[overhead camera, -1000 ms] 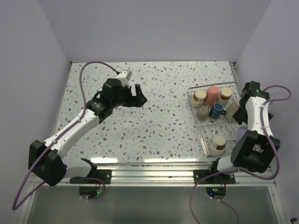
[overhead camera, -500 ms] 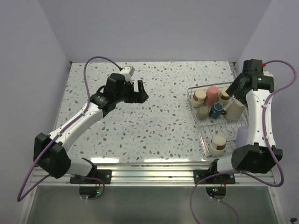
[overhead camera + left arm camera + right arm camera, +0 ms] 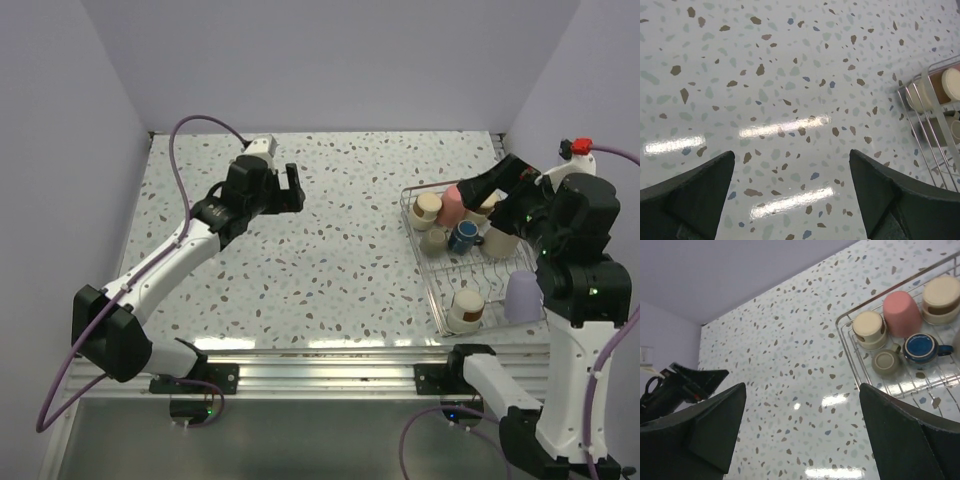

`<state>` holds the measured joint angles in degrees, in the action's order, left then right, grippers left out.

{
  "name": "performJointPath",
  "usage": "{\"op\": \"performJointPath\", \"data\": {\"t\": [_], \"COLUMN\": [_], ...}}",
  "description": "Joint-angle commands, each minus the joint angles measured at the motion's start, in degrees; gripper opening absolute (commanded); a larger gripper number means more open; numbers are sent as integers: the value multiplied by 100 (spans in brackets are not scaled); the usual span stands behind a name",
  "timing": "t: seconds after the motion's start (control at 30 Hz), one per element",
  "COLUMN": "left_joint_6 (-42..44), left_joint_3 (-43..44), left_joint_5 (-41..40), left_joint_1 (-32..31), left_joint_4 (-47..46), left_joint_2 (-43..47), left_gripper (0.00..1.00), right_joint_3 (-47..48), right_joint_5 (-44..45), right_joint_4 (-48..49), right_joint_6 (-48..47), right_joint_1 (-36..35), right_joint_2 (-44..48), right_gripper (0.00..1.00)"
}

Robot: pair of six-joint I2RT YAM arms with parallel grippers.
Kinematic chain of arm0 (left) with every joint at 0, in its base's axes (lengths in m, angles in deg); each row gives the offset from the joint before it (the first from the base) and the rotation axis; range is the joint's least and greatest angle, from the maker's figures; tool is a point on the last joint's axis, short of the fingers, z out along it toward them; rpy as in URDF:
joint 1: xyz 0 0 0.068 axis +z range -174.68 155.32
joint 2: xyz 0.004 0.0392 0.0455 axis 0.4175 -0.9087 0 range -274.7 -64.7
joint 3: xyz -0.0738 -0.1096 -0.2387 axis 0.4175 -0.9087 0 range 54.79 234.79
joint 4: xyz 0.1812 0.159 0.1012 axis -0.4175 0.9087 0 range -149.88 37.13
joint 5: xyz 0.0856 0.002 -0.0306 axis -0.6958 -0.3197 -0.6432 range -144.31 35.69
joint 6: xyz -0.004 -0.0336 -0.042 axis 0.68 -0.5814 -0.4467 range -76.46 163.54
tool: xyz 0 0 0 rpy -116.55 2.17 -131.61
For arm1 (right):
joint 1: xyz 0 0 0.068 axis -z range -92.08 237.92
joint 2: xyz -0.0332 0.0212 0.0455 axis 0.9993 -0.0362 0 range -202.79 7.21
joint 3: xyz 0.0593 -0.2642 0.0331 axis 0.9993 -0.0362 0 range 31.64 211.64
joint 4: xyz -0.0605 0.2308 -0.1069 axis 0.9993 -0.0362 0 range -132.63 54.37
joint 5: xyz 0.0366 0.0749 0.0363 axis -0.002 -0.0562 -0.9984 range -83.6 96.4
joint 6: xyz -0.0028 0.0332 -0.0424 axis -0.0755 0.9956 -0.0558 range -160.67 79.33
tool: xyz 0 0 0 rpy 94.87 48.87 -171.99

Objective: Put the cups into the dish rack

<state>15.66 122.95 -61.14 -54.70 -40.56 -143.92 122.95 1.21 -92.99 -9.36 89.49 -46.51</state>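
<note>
The wire dish rack (image 3: 432, 290) stands at the table's right side and holds several cups. At its far end are a tan cup (image 3: 427, 208), a pink cup (image 3: 455, 203) and another tan cup (image 3: 487, 205). A small dark blue mug (image 3: 463, 237) and a large beige cup (image 3: 503, 238) lie mid-rack. A lavender cup (image 3: 522, 295) and a cream cup (image 3: 466, 310) sit at the near end. My right gripper (image 3: 487, 183) hangs open high above the rack's far end. My left gripper (image 3: 290, 190) is open and empty over bare table, far left of the rack.
The left wrist view shows speckled table under the open left gripper (image 3: 791, 155), with the rack's edge (image 3: 914, 120) at right. The right wrist view looks down past the open right gripper (image 3: 802, 387) at the rack (image 3: 846, 347). Walls enclose the table's left, far and right sides.
The right arm has swung up and away from the rack's right side, uncovering the lavender cup. The left gripper has drifted slightly toward the far left.
</note>
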Motion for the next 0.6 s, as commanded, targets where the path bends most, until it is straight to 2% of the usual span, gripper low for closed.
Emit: {"op": "performJointPath", "data": {"t": [0.0,0.13,0.3,0.4,0.57], "left_joint_6": [37,151,291,686,1319], "left_joint_3": [84,-346,-1470,-2305,-3245], "left_joint_5": [-976,-2091,-3445,-4333,-4713], "left_joint_1": [40,40,40,40,84], "left_joint_4": [-137,-673,-1455,-2446,-2757], "left_joint_2": [205,573,1215,1672,2051], "left_gripper": [100,100,100,100,100], "right_joint_3": [-183,-245,-526,-675,-772], "right_joint_5": [-571,-343,70,272,387], "right_joint_4": [427,542,717,683,656], "right_joint_6": [7,-116,-353,-458,-722], "right_joint_1": [-330,-683,-1131,-1385,-1755], "right_joint_2": [1,212,633,792,968], "right_gripper": [98,98,98,98,98]}}
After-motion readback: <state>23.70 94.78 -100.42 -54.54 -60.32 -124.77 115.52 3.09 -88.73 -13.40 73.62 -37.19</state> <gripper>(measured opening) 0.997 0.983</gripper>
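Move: The purple cup already stands in the rack, let go, about 20 cm to the right hand's right, 3 cm back and some 33 cm below. The banded cup stands roughly 13 cm to the left of the purple cup, and the beige cup about 15 cm farther out and 3 cm to its left. The blue mug is 14 cm ahead of the right hand, 10 cm right. From the left hand the purple cup lies about 50 cm right, 13 cm back, 15 cm below. The purple cup is left behind as the empty right hand, fingers wide open, drifts high over the rack about 5 cm left and 4 cm back, turning some 15 degrees counter-clockwise. The left hand, also open and empty, swings 15 cm left, away from the rack, edges forward then draws back and sinks slightly, its wrist turning about 30 degrees counter-clockwise and tipping up. ##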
